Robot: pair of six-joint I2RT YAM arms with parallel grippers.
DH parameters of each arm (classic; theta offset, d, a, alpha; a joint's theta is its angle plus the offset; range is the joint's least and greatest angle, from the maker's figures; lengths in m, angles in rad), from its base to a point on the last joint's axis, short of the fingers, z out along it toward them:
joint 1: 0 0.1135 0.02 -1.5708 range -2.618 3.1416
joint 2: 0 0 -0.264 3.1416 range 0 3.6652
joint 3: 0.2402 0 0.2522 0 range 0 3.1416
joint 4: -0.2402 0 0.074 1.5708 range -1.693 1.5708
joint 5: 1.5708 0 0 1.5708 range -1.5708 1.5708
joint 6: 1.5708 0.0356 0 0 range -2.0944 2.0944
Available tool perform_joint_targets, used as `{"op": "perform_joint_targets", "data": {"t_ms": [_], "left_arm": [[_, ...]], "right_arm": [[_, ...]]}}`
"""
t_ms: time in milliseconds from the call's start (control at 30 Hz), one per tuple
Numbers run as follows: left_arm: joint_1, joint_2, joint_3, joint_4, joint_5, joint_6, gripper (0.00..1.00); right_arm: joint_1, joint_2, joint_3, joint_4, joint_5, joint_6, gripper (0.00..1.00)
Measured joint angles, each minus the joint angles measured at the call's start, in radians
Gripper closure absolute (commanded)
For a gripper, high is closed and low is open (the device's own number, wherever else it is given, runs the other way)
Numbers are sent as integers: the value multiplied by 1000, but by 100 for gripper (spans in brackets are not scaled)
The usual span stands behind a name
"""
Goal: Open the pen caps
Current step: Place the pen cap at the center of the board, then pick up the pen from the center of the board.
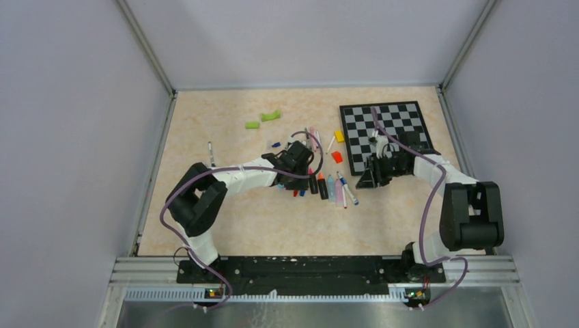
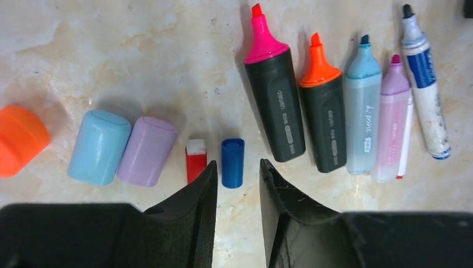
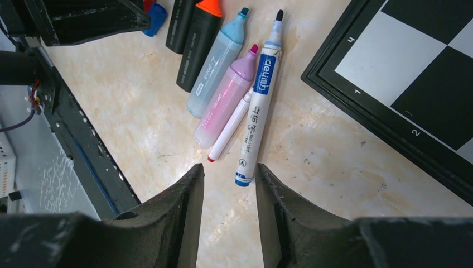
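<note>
In the left wrist view, loose pen caps lie in a row: orange [image 2: 19, 139], light blue [image 2: 99, 146], purple [image 2: 146, 151], red [image 2: 196, 159] and blue [image 2: 232, 162]. My left gripper [image 2: 237, 163] is open; the blue cap lies on the table below the fingertips. To their right are uncapped pens: two black highlighters [image 2: 275, 106], a light-blue one [image 2: 361, 111], a pink one [image 2: 393, 123] and a white-and-blue marker [image 2: 425, 95]. My right gripper [image 3: 230, 172] is open and empty, with that marker's [image 3: 257, 106] tail end just ahead of its fingertips.
A chessboard [image 1: 389, 130] lies at the back right, its edge [image 3: 357, 84] close to my right gripper [image 1: 374, 176]. Green curved pieces [image 1: 271, 115], a yellow block [image 1: 339, 136] and an orange block [image 1: 336, 157] sit behind the pens. A thin pen [image 1: 211, 154] lies apart at the left.
</note>
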Motion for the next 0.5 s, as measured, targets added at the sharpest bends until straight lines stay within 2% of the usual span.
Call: {"op": "perform_joint_targets", "data": {"t_ms": [133,200,333,500], "left_arm": [[0,-60,3,-14,-5,24,63],[0,-117,3,-22,-19,54,58],[0,-273,-4,-27,-64,135,39],[39,-538,-107,-10,-151,264,8]], "right_arm": [[-6,-18,0,-11,-21,-18,61],[-6,-28,0,-19,-33,-31,61],[-10,-52,1,-41,-58,-69,61],[-14,-109,6,-64,-96,-128,60]]}}
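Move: The left hand is empty just above the blue cap, which lies about 2 cm below it, with the red cap level and some 2 cm to its left. The purple cap is about 4 cm left and 2 cm ahead. The white marker at the table's far left lies roughly 29 cm left and 11 cm ahead; from the right hand it is about 51 cm left and 10 cm ahead. Left hand climbs some 15 cm from the blue cap, veering left and opening wide; right hand rises slightly. ##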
